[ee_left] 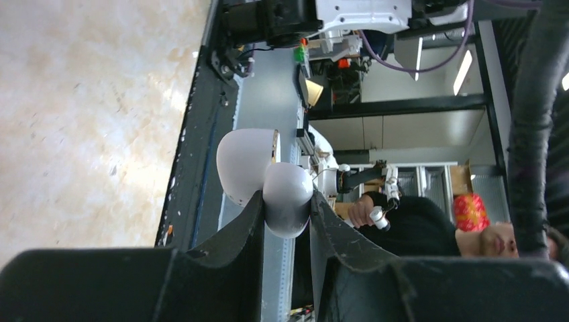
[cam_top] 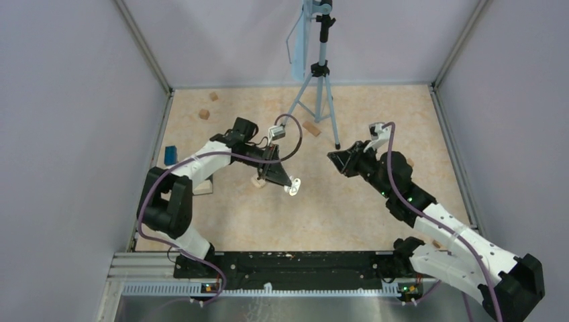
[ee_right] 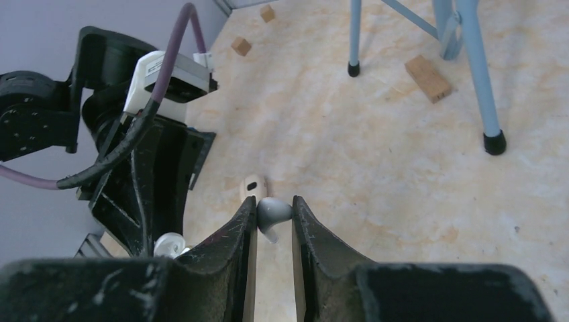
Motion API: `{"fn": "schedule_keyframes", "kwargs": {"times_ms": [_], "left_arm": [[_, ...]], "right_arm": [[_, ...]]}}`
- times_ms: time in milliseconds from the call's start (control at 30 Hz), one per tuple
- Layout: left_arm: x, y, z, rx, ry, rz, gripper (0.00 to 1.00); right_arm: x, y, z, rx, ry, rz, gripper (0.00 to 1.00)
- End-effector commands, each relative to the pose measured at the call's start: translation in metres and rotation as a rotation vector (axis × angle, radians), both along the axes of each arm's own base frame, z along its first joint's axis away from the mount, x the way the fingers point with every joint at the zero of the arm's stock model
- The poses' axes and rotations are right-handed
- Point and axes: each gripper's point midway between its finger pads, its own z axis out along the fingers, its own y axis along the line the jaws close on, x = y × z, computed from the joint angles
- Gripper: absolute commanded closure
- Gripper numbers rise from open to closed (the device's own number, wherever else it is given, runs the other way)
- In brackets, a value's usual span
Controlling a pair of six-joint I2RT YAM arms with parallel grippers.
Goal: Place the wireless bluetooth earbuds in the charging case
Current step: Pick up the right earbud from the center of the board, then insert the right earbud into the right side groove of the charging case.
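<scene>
My left gripper (cam_top: 285,182) hangs over the middle of the table, shut on the white charging case (cam_top: 293,188). In the left wrist view the left gripper (ee_left: 286,201) clamps the case's open lid (ee_left: 287,194), with the rounded body (ee_left: 243,164) standing off to the left. My right gripper (cam_top: 333,157) is a short way to the right of the case, above the table. In the right wrist view the right gripper (ee_right: 274,206) is shut on one small white earbud (ee_right: 272,213), its stem pointing down. The case (ee_right: 168,245) shows at lower left under the left gripper.
A small pale rounded object with a dark slot (ee_right: 251,187) lies on the table just beyond the right fingertips. A light blue tripod (cam_top: 321,87) stands at the back. Tan wooden blocks (cam_top: 204,114) (cam_top: 311,127) and a blue item (cam_top: 170,155) lie scattered; walls enclose three sides.
</scene>
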Motion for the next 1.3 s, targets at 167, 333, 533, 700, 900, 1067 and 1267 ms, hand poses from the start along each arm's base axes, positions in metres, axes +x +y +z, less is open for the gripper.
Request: {"fn": "schedule_keyframes", "kwargs": {"times_ms": [167, 333, 533, 700, 900, 1067, 1267], "left_arm": [[0.007, -0.024, 0.017, -0.039, -0.028, -0.104, 1.00], [0.011, -0.029, 0.017, 0.000, 0.015, -0.085, 1.00], [0.015, -0.033, 0.023, 0.013, 0.040, -0.063, 1.00], [0.019, -0.035, 0.020, 0.022, 0.070, -0.041, 1.00], [0.017, -0.035, 0.017, 0.029, 0.113, -0.045, 1.00], [0.017, -0.035, 0.017, 0.030, 0.131, -0.047, 1.00], [0.015, -0.034, 0.018, 0.028, 0.142, -0.051, 1.00]], "right_arm": [[-0.021, 0.031, 0.028, 0.124, -0.152, 0.192, 0.92], [-0.029, 0.041, 0.025, 0.099, -0.169, 0.228, 0.93], [-0.032, 0.053, 0.019, 0.068, -0.169, 0.257, 0.93], [-0.034, 0.061, 0.012, 0.044, -0.161, 0.263, 0.94], [-0.034, 0.067, 0.010, 0.034, -0.167, 0.269, 0.94], [-0.033, 0.071, 0.004, 0.017, -0.164, 0.267, 0.94], [-0.032, 0.074, 0.002, 0.014, -0.170, 0.265, 0.94]]}}
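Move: The right hand, already high with the right earbud in its fingers, has the open charging case about 12 cm to its left, 7 cm back and roughly 5 cm lower; the case is held in the left hand. The second case lies on the table some 27 cm left, 4 ahead and 22 below, a tripod foot 17 ahead, 4 right and equally low. From the left hand the earbud is about 8 cm ahead, 13 right, 3 up. Leftward and somewhat back, the right hand carries the earbud about 7 cm towards the open case, swinging some 15 degrees counter-clockwise and sinking a little late on. To meet it the left hand brings the case about 3.5 cm right and a bit forward, then tilts it slightly. Both keep their grips. ##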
